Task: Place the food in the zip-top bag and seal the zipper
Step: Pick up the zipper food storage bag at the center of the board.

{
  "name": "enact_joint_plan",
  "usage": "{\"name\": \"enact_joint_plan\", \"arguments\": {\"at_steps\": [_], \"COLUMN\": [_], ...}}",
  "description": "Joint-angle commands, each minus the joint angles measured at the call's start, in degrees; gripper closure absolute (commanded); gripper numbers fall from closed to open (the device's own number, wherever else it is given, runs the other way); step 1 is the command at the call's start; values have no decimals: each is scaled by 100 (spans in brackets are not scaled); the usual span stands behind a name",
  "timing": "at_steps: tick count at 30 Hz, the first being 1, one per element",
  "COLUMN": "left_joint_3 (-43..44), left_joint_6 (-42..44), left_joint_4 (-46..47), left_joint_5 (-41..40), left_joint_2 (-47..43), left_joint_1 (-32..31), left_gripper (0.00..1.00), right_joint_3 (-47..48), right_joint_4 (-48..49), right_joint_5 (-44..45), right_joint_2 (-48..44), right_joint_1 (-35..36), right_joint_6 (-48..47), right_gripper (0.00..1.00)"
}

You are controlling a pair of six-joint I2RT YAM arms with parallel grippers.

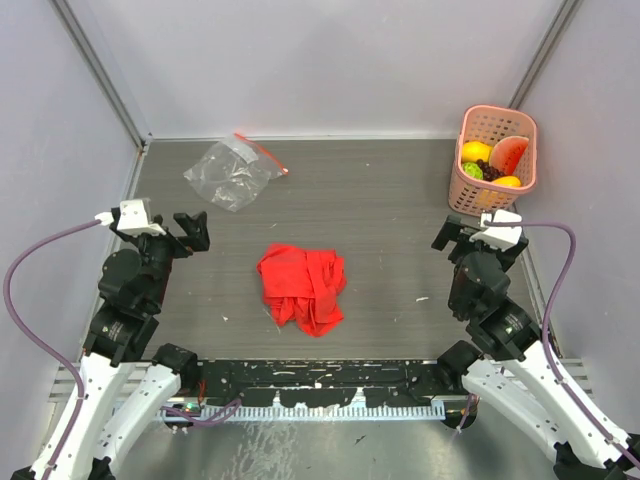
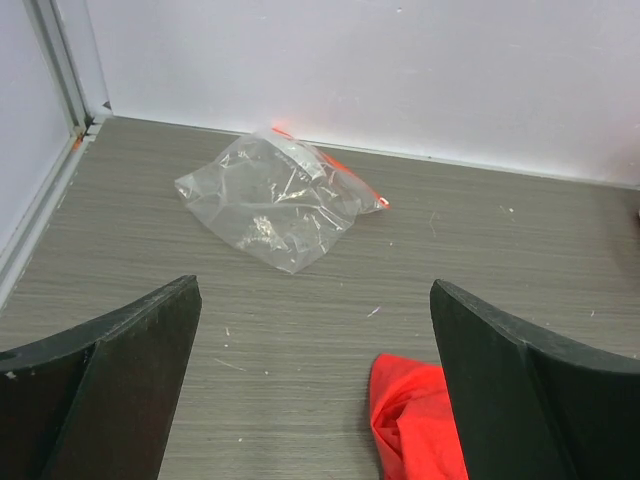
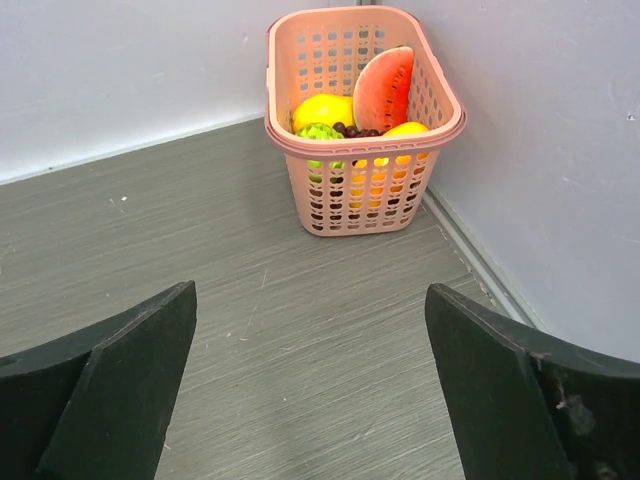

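The clear, crinkly zip-top bag (image 1: 232, 172) (image 2: 275, 200) lies on the table at the back left, its red-orange zipper (image 1: 262, 152) (image 2: 345, 170) along the far edge. The food (image 1: 492, 165) sits in a pink slatted basket (image 1: 470, 195) (image 3: 360, 190) at the back right: a watermelon slice (image 3: 385, 85), a yellow fruit (image 3: 322, 108), a green fruit (image 3: 320, 133), dark grapes (image 3: 355, 130) and an orange fruit (image 3: 408, 130). My left gripper (image 1: 193, 235) (image 2: 315, 290) is open and empty, short of the bag. My right gripper (image 1: 455, 235) (image 3: 310, 290) is open and empty, facing the basket.
A crumpled red cloth (image 1: 302, 287) (image 2: 415, 420) lies mid-table between the arms, well below my left gripper's right finger. White walls enclose the table at the back and both sides; the basket stands against the right wall.
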Motion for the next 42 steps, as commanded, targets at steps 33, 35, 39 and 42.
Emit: {"name": "enact_joint_plan", "arguments": {"at_steps": [33, 35, 39, 42], "left_joint_3": [2247, 2483, 2851, 3165], "left_joint_6": [-2094, -2131, -2199, -2256], "left_joint_4": [-722, -585, -321, -177], "left_joint_5": [-564, -621, -572, -698], "left_joint_2": [4482, 4959, 5771, 6328], "left_joint_1": [-9, -10, -9, -10], "left_gripper": [2, 2, 1, 1], "right_joint_3": [-6, -19, -14, -20], "right_joint_4": [-288, -240, -265, -263], "right_joint_5": [-364, -376, -471, -666], "right_joint_2": [-517, -478, -349, -269], "right_joint_1": [18, 17, 13, 17], "right_joint_6": [-128, -153, -146, -137], "right_gripper": [0, 0, 0, 0]}}
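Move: The zip-top bag lies flat near the back wall, its middle about 30 cm ahead of the open left gripper, some 3 cm to its right and 31 cm below. The red cloth is on the board about 20 cm to the left gripper's right, only about 1 cm farther out and 30 cm lower. From the right gripper, the bag is roughly 32 cm ahead, 50 cm to the left and 27 cm down. Bring the left gripper forward about 16 cm and down about 14 cm towards the near corner of the bag, drifting some 6 cm right, slowly at first and then faster. Tip the level fingers down about 35 degrees on the way, with a slight counter-clockwise swing late on. Keep them wide open and stay above the bag, touching nothing. ##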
